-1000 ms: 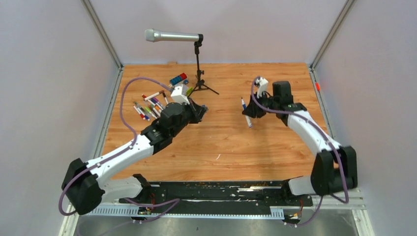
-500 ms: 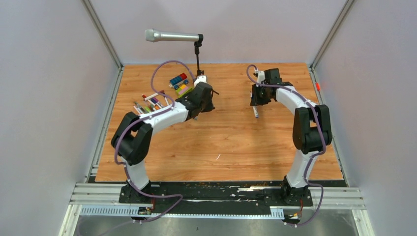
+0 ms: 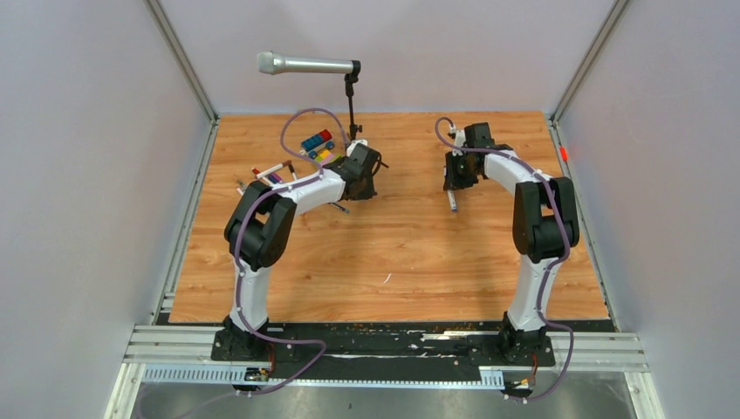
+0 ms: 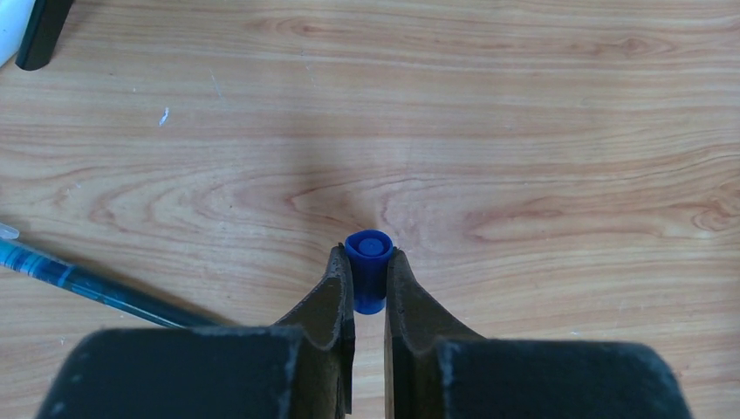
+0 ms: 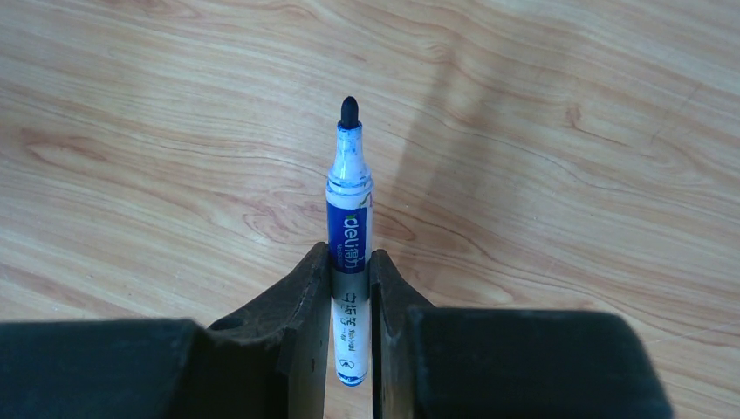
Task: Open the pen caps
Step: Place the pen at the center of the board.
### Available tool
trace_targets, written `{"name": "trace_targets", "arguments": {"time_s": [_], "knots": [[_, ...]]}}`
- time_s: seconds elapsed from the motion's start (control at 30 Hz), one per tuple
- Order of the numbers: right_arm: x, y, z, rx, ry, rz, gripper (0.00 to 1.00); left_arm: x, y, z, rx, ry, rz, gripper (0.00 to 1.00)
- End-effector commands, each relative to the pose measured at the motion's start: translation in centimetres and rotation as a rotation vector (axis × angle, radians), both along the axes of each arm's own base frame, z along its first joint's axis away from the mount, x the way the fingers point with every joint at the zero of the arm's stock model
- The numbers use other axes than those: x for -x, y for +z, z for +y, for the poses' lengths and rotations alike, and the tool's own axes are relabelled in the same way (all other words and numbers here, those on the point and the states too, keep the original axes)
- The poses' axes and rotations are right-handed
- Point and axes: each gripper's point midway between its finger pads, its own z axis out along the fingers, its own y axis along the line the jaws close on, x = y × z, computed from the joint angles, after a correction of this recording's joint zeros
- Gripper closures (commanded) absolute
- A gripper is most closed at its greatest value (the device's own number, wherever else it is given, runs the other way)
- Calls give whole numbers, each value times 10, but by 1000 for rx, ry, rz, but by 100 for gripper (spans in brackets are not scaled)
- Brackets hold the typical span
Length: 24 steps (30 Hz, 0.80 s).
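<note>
In the left wrist view my left gripper [image 4: 368, 264] is shut on a stubby blue pen cap [image 4: 368, 247], pinched at the fingertips just above the wooden table. From above, the left gripper [image 3: 363, 168] sits near the microphone stand's foot. My right gripper [image 5: 350, 264] is shut on the barrel of a blue-and-white pen [image 5: 348, 188] whose dark tip is bare and points away. In the top view this pen [image 3: 452, 201] hangs below the right gripper [image 3: 455, 182] at the back right. More pens [image 3: 266, 175] lie in a pile at the left, partly hidden by the left arm.
A silver microphone [image 3: 305, 64] on a black tripod stand [image 3: 352, 109] rises at the back centre; one of its legs [image 4: 39, 30] shows by my left fingers. Coloured toy blocks [image 3: 318, 145] lie behind the left arm. A dark pen [image 4: 87, 281] lies on the table left of the cap.
Both arms have reached forward and lowered their grippers toward the table. The left gripper moved right and farther back, away from the pen pile; the right gripper carried the pen right and farther back.
</note>
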Motion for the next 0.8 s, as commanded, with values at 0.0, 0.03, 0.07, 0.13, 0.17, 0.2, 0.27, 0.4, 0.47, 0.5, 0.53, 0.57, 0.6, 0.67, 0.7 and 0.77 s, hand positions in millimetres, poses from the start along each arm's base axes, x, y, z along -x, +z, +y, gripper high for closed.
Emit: {"name": "trace_targets", "arguments": {"time_s": [0.0, 0.03, 0.07, 0.13, 0.17, 0.2, 0.27, 0.4, 0.47, 0.5, 0.53, 0.57, 0.6, 0.67, 0.7, 0.77], "knots": [[-16, 6, -3, 5, -34, -24, 85, -11, 5, 4, -32, 2, -12, 86], [-17, 4, -4, 9, -38, -22, 84, -11, 3, 4, -36, 2, -6, 86], [-18, 3, -5, 11, -40, -21, 83, -11, 1, 5, -39, 2, 0, 86], [-18, -1, -5, 14, -41, -14, 81, -10, -2, 5, -38, 2, 9, 84], [-19, -1, -5, 15, -41, -13, 80, -10, -2, 6, -37, 2, 14, 83], [-19, -2, -5, 17, -41, -9, 79, -9, -2, 6, -38, 0, 18, 81], [-19, -4, -5, 18, -41, -6, 75, -8, -3, 6, -39, -1, 22, 79], [-18, -4, -7, 24, -43, -5, 68, -10, 1, 7, -41, -5, 24, 76], [-18, 1, -8, 24, -46, -13, 64, -10, 4, 6, -39, -15, 23, 73], [-18, 4, -9, 23, -47, -20, 62, -9, 6, 6, -41, -21, 23, 70], [-18, 8, -9, 23, -47, -29, 60, -9, 9, 8, -44, -23, 20, 67], [-17, 14, -10, 21, -45, -40, 58, -9, 14, 8, -43, -24, 12, 63], [-16, 20, -9, 17, -41, -54, 57, -9, 18, 9, -45, -26, 4, 60], [-12, 35, -8, 0, -30, -86, 55, -9, 26, 11, -45, -25, -6, 56], [-9, 45, -6, -14, -19, -106, 53, -9, 30, 12, -45, -27, -11, 55], [0, 66, 0, -46, 19, -150, 51, -8, 37, 14, -45, -29, -19, 54]]}}
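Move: Just under the right hand, some 2 cm down, is the bare board where its uncapped pen is going; the left hand's blue cap lies about 18 cm to the left and 2 cm nearer the base. Beneath the left hand, about 2 cm down, is the cap's own spot. From that hand the teal pen lies 8 cm left and 1 cm back, the tripod's right foot 9 cm ahead and 4 cm right. Lowering the last 1.5 cm or so straight down, the right hand brings the pen to the board, opens its fingers about halfway to let go, then starts to lift about 1 cm. The left hand sinks a little over 1 cm with the cap, drifts about 1 cm left, and likewise spreads its fingers to release, easing up slightly. ##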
